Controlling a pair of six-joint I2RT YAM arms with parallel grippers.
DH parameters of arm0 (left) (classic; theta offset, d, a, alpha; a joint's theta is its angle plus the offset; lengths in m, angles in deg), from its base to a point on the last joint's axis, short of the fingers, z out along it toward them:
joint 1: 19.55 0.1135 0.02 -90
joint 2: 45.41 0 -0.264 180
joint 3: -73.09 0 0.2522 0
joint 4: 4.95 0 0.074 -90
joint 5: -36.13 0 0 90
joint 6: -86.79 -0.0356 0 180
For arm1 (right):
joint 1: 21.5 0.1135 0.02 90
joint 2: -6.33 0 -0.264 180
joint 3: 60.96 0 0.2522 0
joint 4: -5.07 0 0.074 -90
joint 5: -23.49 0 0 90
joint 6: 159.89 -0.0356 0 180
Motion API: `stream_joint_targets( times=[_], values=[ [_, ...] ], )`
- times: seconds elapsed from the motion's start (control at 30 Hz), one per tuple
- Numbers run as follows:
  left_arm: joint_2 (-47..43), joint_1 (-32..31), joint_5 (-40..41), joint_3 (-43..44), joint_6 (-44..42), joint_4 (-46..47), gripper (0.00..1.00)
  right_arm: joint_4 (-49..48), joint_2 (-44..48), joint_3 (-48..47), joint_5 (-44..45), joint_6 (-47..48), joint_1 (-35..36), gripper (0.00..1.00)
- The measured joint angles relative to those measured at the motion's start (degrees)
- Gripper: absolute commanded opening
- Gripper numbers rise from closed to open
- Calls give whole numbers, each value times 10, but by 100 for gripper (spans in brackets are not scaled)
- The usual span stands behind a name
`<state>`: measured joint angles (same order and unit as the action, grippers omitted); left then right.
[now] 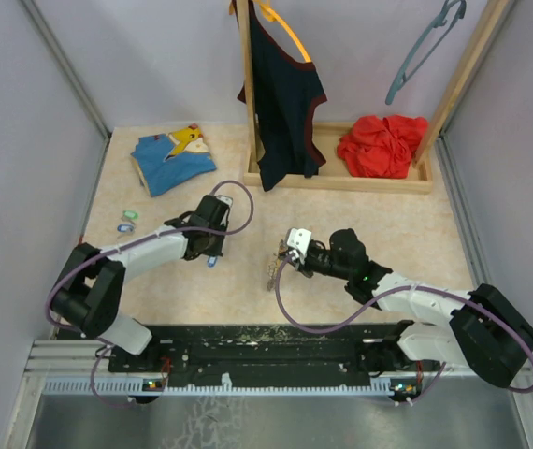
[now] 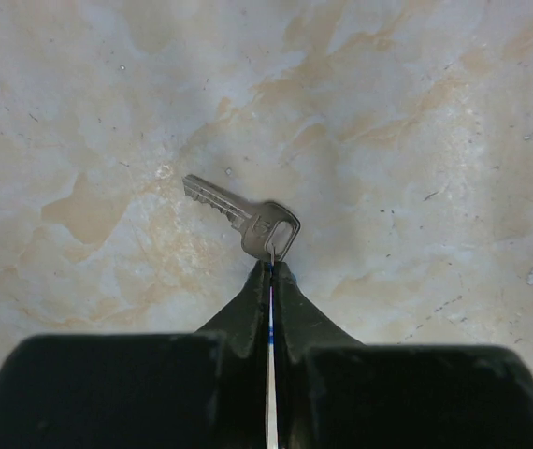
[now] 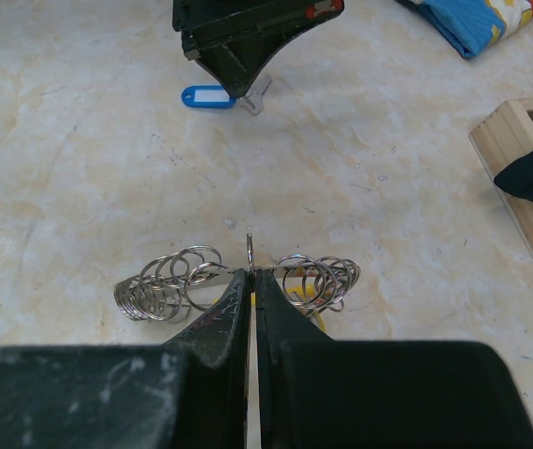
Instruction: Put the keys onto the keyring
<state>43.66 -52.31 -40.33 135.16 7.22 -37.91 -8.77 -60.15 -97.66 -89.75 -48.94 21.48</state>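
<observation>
My left gripper is shut on the thin ring of a silver key, which lies flat on the table just past the fingertips. In the right wrist view that key sits under the left gripper, with its blue tag beside it. My right gripper is shut on the keyring, a bunch of grey wire rings with a yellow tag behind; one small ring stands upright at its tips. Two more keys, mint green and blue, lie far left.
A folded blue garment lies at the back left. A wooden rack base at the back holds a hanging black top and a red cloth. Its corner shows right of the right gripper.
</observation>
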Motion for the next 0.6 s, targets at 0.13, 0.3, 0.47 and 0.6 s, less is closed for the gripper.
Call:
stream_joint_targets(
  times=[0.13, 0.3, 0.47, 0.6],
  values=[
    [-43, 0, -17, -12, -18, 18, 0, 0, 0, 0, 0, 0, 0, 0],
    [-118, -6, -62, -46, -51, 69, 0, 2, 7, 0, 0, 0, 0, 0],
    [-179, -8, -96, -89, -78, 145, 0, 2, 19, 0, 1, -1, 0, 0],
    [-226, -9, -121, -139, -109, 224, 0, 4, 20, -1, 6, -6, 0, 0]
  ],
)
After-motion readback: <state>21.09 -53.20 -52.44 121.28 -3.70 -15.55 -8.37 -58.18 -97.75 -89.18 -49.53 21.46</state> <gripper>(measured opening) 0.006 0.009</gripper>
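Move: The left hand's shut fingers already grip the blue-tagged key, which lies on the table right under them, about 1 cm below the hand point. The keyring hangs about 15 cm to this hand's right, 6 cm back and 7 cm higher. The green tag rests some 11 cm ahead and 22 cm left, the other blue tag 8 cm ahead and 22 cm left. From the right hand, which holds the keyring, its middle lies roughly 1 cm back, 2 cm left and 3 cm below. Fingers staying shut on the small ring between the key and its blue tag, the left hand lifts straight off the table by about 9 cm while drifting some 4 cm to the right, towards the keyring. As it climbs, the wrist swings the fingertips up from their steep downward slant and turns them clockwise to the right, some 30 degrees in all, while the right hand keeps its pinch on the keyring and rises barely 1 cm. ##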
